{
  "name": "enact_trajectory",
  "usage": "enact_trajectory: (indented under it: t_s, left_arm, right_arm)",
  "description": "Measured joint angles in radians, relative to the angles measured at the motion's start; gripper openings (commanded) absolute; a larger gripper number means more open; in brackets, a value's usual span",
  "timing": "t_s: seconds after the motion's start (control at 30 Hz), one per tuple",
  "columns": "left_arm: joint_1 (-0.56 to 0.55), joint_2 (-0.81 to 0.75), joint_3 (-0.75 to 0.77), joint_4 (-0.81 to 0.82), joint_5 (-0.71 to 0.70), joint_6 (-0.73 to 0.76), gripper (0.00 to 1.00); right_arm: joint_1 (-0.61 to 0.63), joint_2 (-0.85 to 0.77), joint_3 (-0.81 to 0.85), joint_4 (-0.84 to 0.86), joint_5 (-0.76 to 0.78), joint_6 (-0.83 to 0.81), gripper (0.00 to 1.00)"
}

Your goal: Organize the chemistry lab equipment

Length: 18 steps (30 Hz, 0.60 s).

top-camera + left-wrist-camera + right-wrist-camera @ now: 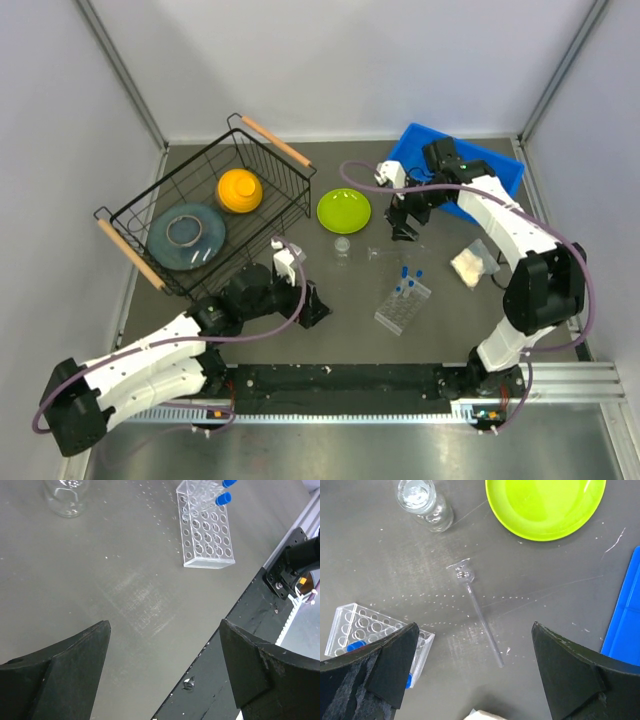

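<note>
The clear plastic grid rack (403,305) stands at mid-table with blue-capped tubes (411,272) upright in it. The left wrist view shows the rack (206,530) and two blue caps (223,499). A clear glass bottle sits below the lime-green plate (343,210). A white-filled packet (472,265) lies to the right. A thin clear rod (477,607) lies flat under my right gripper (474,630), which hangs open above it, touching nothing. My left gripper (164,630) is open over bare table, left of the rack.
A black wire basket (262,150) at back left holds an orange dome (240,190) and a grey-blue plate (188,235). A blue tray (500,170) sits at back right. The black base rail (240,645) runs along the near edge.
</note>
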Motion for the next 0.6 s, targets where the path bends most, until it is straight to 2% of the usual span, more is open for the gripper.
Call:
enact_trajectory:
  t_s: [0.17,0.3,0.47,0.6]
  left_arm:
    - [-0.014,0.032,-0.009,0.045,0.01,0.011,0.96]
    - [-0.015,0.021,-0.009,0.044,-0.059,0.012,0.97]
    - [-0.015,-0.042,-0.009,0.026,-0.171,0.02,0.98]
    - [-0.015,-0.096,-0.009,-0.005,-0.227,0.033,0.98]
  right_arm:
    - [0.001,0.047,0.005,-0.007,0.016,0.002,0.96]
    - [0.001,0.066,0.005,-0.012,0.06,-0.028,0.96]
    - [0.0,0.13,0.005,-0.01,0.158,-0.151,0.95]
    - [0.0,0.19,0.005,-0.01,0.16,-0.257,0.91]
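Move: The glass funnel lies flat almost beneath the open right hand, its middle about 2 cm back, 2 cm to the right and 15 cm below, with the stem end pointing right. The glass bottle stands some 14 cm to the hand's left and 3 cm back, the green plate 14 cm left and 11 cm ahead, the tube rack 18 cm back and 4 cm right. From the left hand the funnel is roughly 20 cm ahead and 25 cm right. No contact yet: the right hand, fingers wide open, sinks about 7.5 cm towards the funnel, easing slightly forward and to the right over the stem, while its left-slanting fingers tip some 15 degrees steeper and the wrist turns a little counter-clockwise. The empty left hand, also open, drifts about 4 cm forward, left and up, its fingers lifting slightly. ##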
